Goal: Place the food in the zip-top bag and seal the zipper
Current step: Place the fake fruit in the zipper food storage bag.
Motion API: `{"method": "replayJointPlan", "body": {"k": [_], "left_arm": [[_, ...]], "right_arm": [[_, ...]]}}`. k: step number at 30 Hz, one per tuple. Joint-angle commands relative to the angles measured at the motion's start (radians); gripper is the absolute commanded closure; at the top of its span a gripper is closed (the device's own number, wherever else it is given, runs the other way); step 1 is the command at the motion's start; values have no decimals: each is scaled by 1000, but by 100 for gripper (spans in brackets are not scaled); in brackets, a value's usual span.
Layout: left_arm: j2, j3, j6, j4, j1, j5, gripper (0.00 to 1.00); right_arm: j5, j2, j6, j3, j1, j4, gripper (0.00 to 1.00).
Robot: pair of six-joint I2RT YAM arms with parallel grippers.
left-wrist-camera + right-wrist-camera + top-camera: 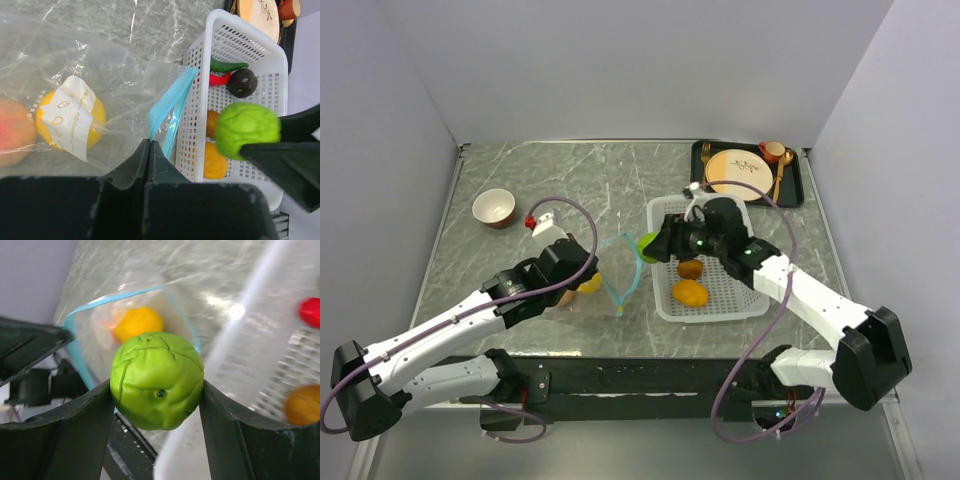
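Note:
The zip-top bag [610, 283] lies left of the white basket, its mouth held open and facing the basket. My left gripper [590, 268] is shut on the teal zipper [167, 112] at the middle of the mouth's left lip. A yellow round [70, 117] and a peach-pink round [12, 132] lie inside the bag. My right gripper [650, 245] is shut on a lime-green round [156, 387] and holds it in the air between the basket's left wall and the bag's mouth. In the basket lie two orange rounds [691, 293], a brown round [242, 82], a red pepper [219, 79] and a green pepper [227, 65].
The white mesh basket [720, 313] stands right of the bag. A white bowl [494, 208] is at the back left. A black tray [796, 192] at the back right carries a tan plate [733, 172], a cup [773, 151] and cutlery. Grey walls close in three sides.

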Motion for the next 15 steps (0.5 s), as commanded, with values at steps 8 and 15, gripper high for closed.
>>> {"method": "replayJointPlan", "body": {"k": [8, 15], "left_arm": [[-49, 6, 21, 73, -5, 30, 98], [-45, 23, 33, 50, -5, 27, 98]], "right_arm": [[-16, 205, -5, 109, 151, 90, 49], [-22, 271, -13, 160, 199, 96, 44]]}}
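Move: The green fruit is already between the right fingers. The open mouth of the zip-top bag lies about 9 cm to the left of that hand, some 3 cm back and 7 cm below; inside the bag, the yellow fruit is about 15 cm left and 3 cm back. In the basket, the brown fruit is roughly 9 cm right and level in reach, the orange fruit 9 cm right and 5 cm back. From the left hand, pinching the bag's rim, the mouth's middle is some 6 cm right, level in reach and 4 cm below. The green fruit is carried about 7 cm left and some 4 cm down, slightly back, off the basket's side and into the bag's mouth, the right fingers keeping their hold while the hand turns about 10 degrees counter-clockwise. Meanwhile the left hand, still pinching the rim, lifts it by 1.5 cm. ##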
